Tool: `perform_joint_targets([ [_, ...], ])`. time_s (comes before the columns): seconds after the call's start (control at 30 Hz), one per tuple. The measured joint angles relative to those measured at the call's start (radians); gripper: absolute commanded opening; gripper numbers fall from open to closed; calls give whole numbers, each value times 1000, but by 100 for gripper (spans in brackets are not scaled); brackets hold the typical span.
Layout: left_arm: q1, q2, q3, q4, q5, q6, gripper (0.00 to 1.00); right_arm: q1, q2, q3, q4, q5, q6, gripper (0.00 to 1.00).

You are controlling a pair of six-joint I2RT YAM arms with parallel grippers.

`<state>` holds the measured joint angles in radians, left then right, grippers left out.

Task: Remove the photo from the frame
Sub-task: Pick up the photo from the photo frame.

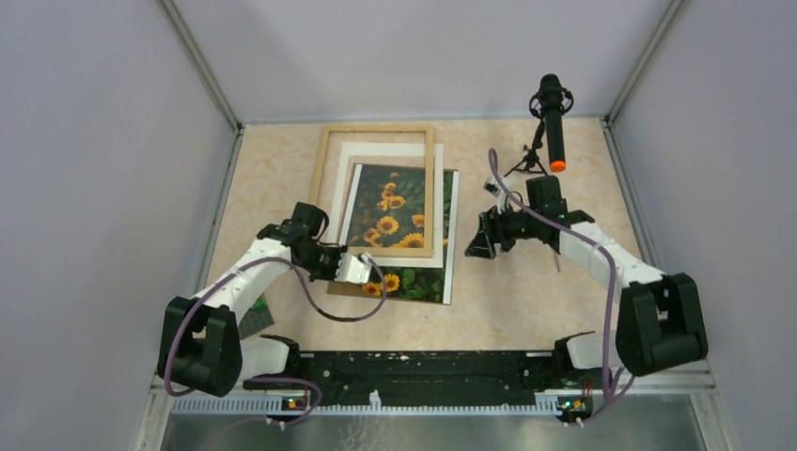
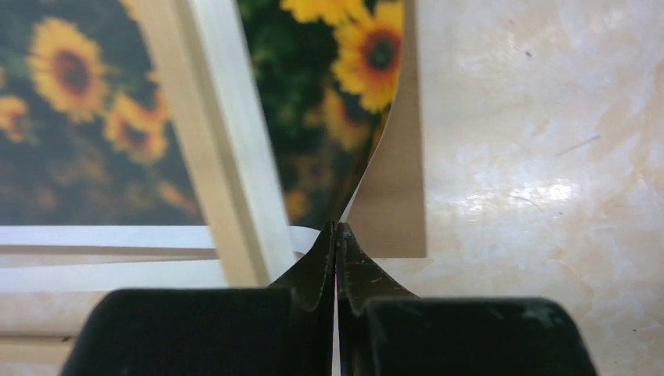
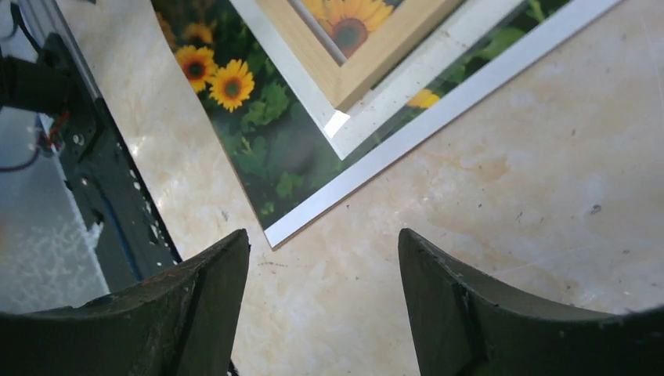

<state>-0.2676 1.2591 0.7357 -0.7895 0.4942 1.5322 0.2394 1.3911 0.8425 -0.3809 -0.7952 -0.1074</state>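
Note:
The light-wood frame (image 1: 324, 169) (image 3: 368, 70) lies flat at the back of the table, left of the middle, with a white mat (image 1: 390, 150) under it. Under it lies the sunflower photo (image 1: 409, 282) (image 3: 258, 133), sticking out to the right and toward the near side. My left gripper (image 1: 367, 270) (image 2: 337, 231) is at the photo's near left corner, shut on the edge of the photo (image 2: 313, 94), which curls up into the jaws off a brown backing board (image 2: 395, 196). A frame rail (image 2: 192, 125) runs just left of the jaws. My right gripper (image 1: 484, 246) (image 3: 322, 235) hovers open over bare table beside the photo's right edge, holding nothing.
A black microphone with an orange tip (image 1: 554, 117) stands on a small tripod at the back right. A small dark studded baseplate (image 1: 254, 318) lies by the left arm. A black rail (image 1: 423, 366) runs along the near edge. Walls close in the table.

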Motion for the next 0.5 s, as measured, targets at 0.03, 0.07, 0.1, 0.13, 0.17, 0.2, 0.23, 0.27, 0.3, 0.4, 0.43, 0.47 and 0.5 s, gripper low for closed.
perform_joint_targets([
  [0.03, 0, 0, 23, -5, 11, -21, 0, 16, -46, -27, 34, 13, -16, 70],
  [0.07, 1, 2, 47, -8, 21, -42, 0, 33, -80, -48, 57, 23, -31, 70],
  [0.1, 2, 6, 70, -10, 32, -63, 0, 63, -121, -76, 84, 38, -54, 70],
  [0.13, 5, 12, 92, -12, 43, -82, 0, 99, -156, -99, 107, 49, -77, 70],
  [0.17, 7, 25, 117, -12, 55, -112, 0, 130, -179, -114, 121, 57, -96, 70],
  [0.2, 11, 31, 126, -11, 61, -124, 0, 165, -198, -130, 138, 67, -118, 70],
  [0.23, 17, 44, 137, -12, 71, -147, 0, 201, -212, -145, 154, 76, -141, 69],
  [0.27, 22, 55, 146, -12, 76, -161, 0, 229, -218, -156, 166, 84, -161, 69],
  [0.3, 31, 72, 156, -13, 87, -183, 0, 257, -219, -166, 177, 93, -179, 69],
  [0.4, 54, 112, 182, -16, 105, -229, 0, 318, -218, -193, 203, 125, -219, 66],
  [0.43, 60, 125, 192, -16, 113, -245, 0, 333, -217, -198, 210, 135, -232, 66],
  [0.47, 66, 137, 201, -16, 119, -260, 0, 346, -216, -201, 219, 142, -244, 65],
  [0.5, 69, 146, 208, -15, 123, -273, 0, 357, -212, -201, 222, 145, -255, 65],
])
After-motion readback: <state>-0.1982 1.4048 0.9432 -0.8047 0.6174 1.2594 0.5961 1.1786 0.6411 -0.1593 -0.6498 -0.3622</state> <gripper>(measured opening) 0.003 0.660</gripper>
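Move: The left fingers are already shut on the photo's near-left corner; the backing board's near-left corner lies about 3 cm back, 1 cm left and 4 below, the near bar of the frame about 5 cm ahead, 8 right and 3 below. For the open right hand, the photo's near-right corner is some 8 cm back, 6 left and 10 below, and the frame's near-right corner level with the hand, about 9 cm left and 9 below. Keeping its pinch on the photo's near-left corner, the left hand draws it forward about 4 cm and up some 3 cm, towards the frame's near bar, turning about 15 degrees counter-clockwise. Meanwhile the open right hand swings back and left, some 6 cm each, rising slightly and then sinking again, and rolls and turns counter-clockwise to come over towards the photo's near-right corner. ##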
